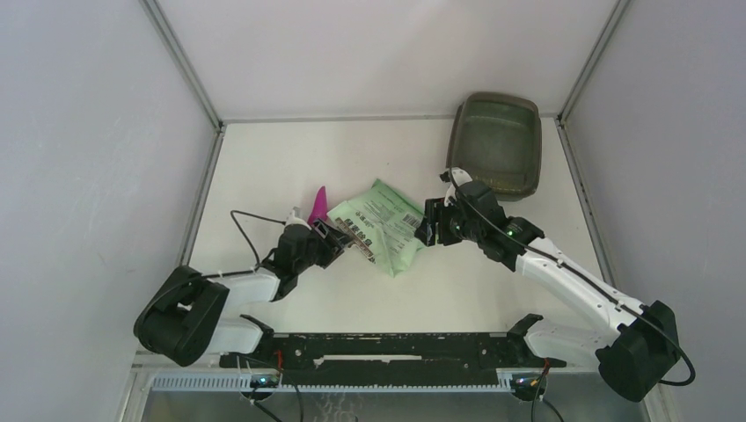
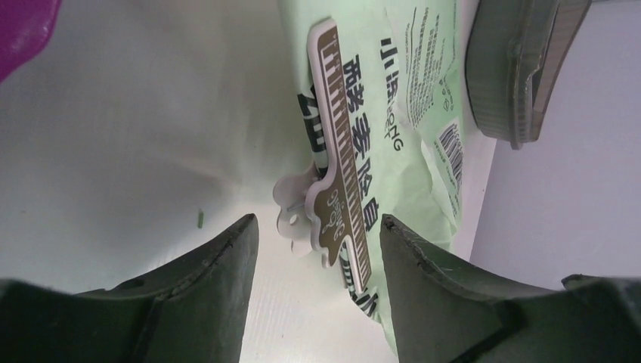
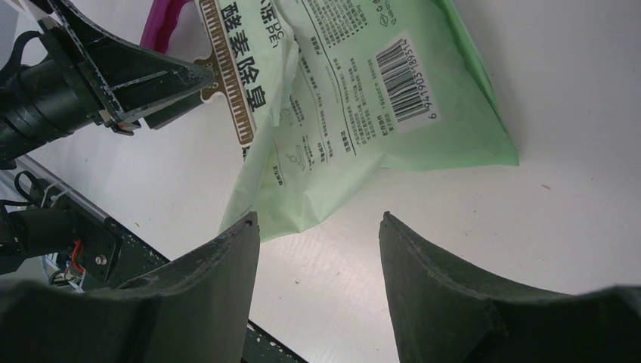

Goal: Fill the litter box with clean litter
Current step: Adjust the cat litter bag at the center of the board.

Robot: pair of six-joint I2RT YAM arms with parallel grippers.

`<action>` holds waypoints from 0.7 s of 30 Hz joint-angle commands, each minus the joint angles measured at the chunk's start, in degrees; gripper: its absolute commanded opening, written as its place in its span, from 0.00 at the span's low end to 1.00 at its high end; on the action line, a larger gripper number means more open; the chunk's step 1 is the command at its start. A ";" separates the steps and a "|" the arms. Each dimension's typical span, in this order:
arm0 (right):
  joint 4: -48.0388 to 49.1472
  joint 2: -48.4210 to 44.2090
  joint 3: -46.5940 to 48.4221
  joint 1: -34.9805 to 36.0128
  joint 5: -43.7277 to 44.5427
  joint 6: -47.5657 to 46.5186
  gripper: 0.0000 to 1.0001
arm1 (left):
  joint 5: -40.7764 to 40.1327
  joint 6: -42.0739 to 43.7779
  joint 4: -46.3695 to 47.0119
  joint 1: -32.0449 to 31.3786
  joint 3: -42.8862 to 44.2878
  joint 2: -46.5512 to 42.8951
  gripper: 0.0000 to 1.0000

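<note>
The dark translucent litter box (image 1: 494, 145) sits at the back right and shows edge-on in the left wrist view (image 2: 514, 68). A light-green printed bag (image 1: 383, 227) lies flat mid-table, its top held by a brown-and-white clip (image 2: 340, 174). My left gripper (image 1: 339, 239) is open at the bag's left edge, and the clip's end lies between its fingertips (image 2: 317, 219) without touching them. At the bag's right side my right gripper (image 1: 428, 224) is open and holds nothing (image 3: 317, 218); the bag's corner (image 3: 264, 212) lies just past its left fingertip. The clean litter is hidden.
A magenta scoop (image 1: 318, 204) lies against the bag's far-left edge, close to my left gripper. Grey walls close in the table on the left, back and right. A black rail (image 1: 387, 347) runs along the near edge between the arm bases.
</note>
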 commanded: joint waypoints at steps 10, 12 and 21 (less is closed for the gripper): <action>4.21 -0.55 -2.41 -0.99 -0.90 -0.28 0.66 | -3.46 -4.05 10.72 -1.39 4.17 10.01 0.49; 4.08 -0.83 -2.71 -1.20 -0.71 -0.56 0.66 | -3.49 -4.63 12.01 -1.39 4.76 11.83 0.44; 1.55 -2.33 -3.12 1.84 5.28 -3.79 0.61 | -2.93 -5.29 10.78 -1.41 8.46 11.04 0.24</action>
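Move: Just ahead of the left hand sits the cat litter bag's clip, about 3 cm forward, 2 cm right and 3 cm lower; the bag's middle is some 8 cm right and 4 cm ahead, and the pink scoop about 8 cm left and 4 cm ahead, both slightly lower. From the higher right hand, the bag's middle is roughly 6 cm ahead, 7 cm left and 14 cm down, the clip about 14 cm left and 4 cm ahead. Dipping about 2 cm, then pushing forward and a little right into the clip at the bag's end, the left hand travels some 3–4 cm forward, rises again slightly and closes its fingers to pinch the clip, grip effort rising. The right hand sinks roughly 2 cm towards the bag, its fingers staying open. ##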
